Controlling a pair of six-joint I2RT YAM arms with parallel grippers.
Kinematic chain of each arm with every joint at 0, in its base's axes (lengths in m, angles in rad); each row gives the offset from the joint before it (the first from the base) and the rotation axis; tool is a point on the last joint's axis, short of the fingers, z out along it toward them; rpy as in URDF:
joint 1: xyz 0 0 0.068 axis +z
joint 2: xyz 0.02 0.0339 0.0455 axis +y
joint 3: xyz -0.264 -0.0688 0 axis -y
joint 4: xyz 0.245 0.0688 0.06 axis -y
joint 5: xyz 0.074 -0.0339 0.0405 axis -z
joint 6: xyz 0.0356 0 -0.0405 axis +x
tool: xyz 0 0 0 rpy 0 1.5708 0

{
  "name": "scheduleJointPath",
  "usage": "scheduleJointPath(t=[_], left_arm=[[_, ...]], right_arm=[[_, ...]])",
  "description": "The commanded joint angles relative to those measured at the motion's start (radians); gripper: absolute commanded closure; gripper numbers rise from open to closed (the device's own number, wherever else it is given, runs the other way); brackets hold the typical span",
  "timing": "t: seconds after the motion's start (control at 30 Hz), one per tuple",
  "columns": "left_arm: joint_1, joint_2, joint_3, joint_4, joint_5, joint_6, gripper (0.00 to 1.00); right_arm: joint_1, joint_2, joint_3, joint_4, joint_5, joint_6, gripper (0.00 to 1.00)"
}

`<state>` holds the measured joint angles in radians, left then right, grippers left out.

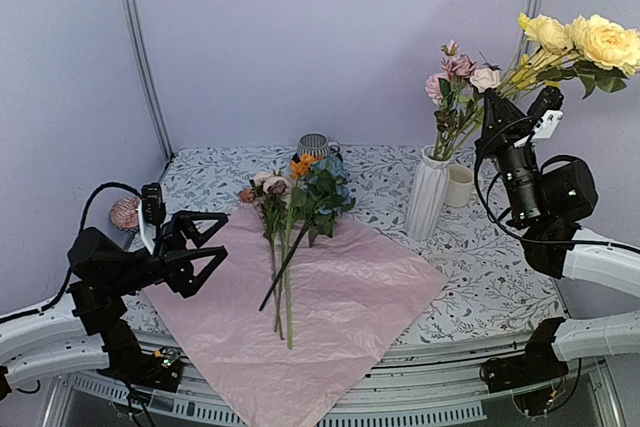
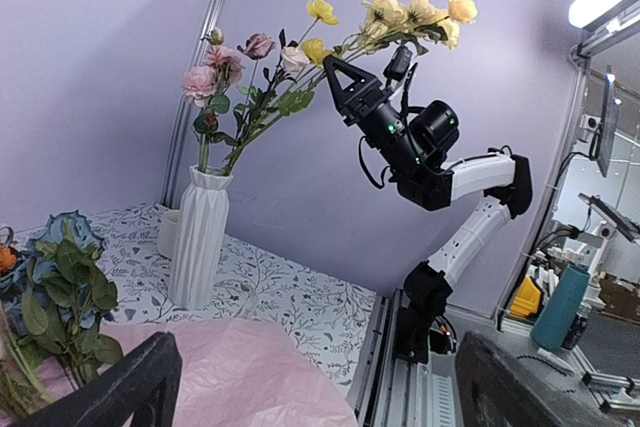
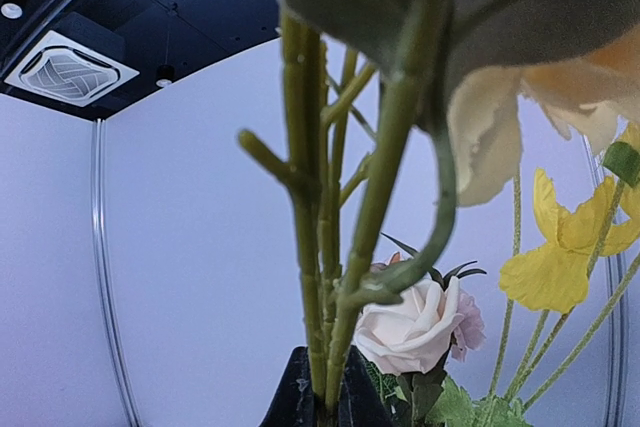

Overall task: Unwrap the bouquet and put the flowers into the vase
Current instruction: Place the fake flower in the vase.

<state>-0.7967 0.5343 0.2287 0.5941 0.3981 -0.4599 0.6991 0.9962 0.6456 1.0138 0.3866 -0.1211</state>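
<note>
The lilac-pink paper (image 1: 330, 297) lies spread flat on the table. On it lie several flowers (image 1: 295, 192): a blue hydrangea, orange poppy and pink roses, stems toward the near edge. The white ribbed vase (image 1: 428, 192) stands at the back right with pink roses (image 1: 455, 72) in it. High above it, my right gripper (image 1: 492, 97) is shut on the stems (image 3: 310, 247) of the yellow roses (image 1: 585, 42). The stems slant down to the vase mouth; whether their ends are inside I cannot tell. My left gripper (image 1: 215, 242) hovers open over the paper's left edge, holding nothing.
A cream mug (image 1: 459, 185) stands right behind the vase. A striped grey cup (image 1: 314, 146) sits at the back centre. A pinkish ball (image 1: 125, 212) lies at the table's left edge. Metal posts (image 1: 140, 47) rise at the back corners.
</note>
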Motion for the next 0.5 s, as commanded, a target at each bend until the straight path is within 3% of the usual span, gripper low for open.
scheduleJointPath(t=[0.0, 0.47], left_arm=[[-0.01, 0.017, -0.004, 0.018, -0.004, 0.012, 0.02], [-0.009, 0.018, -0.002, 0.019, -0.003, 0.008, 0.02]], right_arm=[[-0.006, 0.013, 0.015, -0.012, -0.02, -0.019, 0.98], [-0.005, 0.141, -0.063, 0.126, 0.016, -0.093, 0.98]])
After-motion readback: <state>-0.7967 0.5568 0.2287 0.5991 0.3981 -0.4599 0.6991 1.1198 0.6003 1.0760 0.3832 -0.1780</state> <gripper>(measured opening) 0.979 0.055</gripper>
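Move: The right hand still grips the stems of the yellow roses high up at the right. The vase mouth they are being taken to lies about 13 cm ahead of it, 6 cm to its left and some 18 cm lower. Pink flowers already stand in the vase, about 14 cm ahead and 5 cm left of the hand, nearly level with it; the cream mug is about 24 cm ahead, 7 cm right and 41 cm down. From the idle left hand, the vase mouth is roughly 32 cm ahead, 46 cm right and 3 cm lower. Keeping its closed grip on the rose stems, the right hand starts slowly and then gathers speed downward, sinking about 5 cm while also working some 2 to 3 cm forward and as much to the left, so that it closes in on the vase mouth along the slant of the stems. The wrist rolls a little on the way, its left side dipping by 5 to 10 degrees, and the fingers tip very slightly downward. ##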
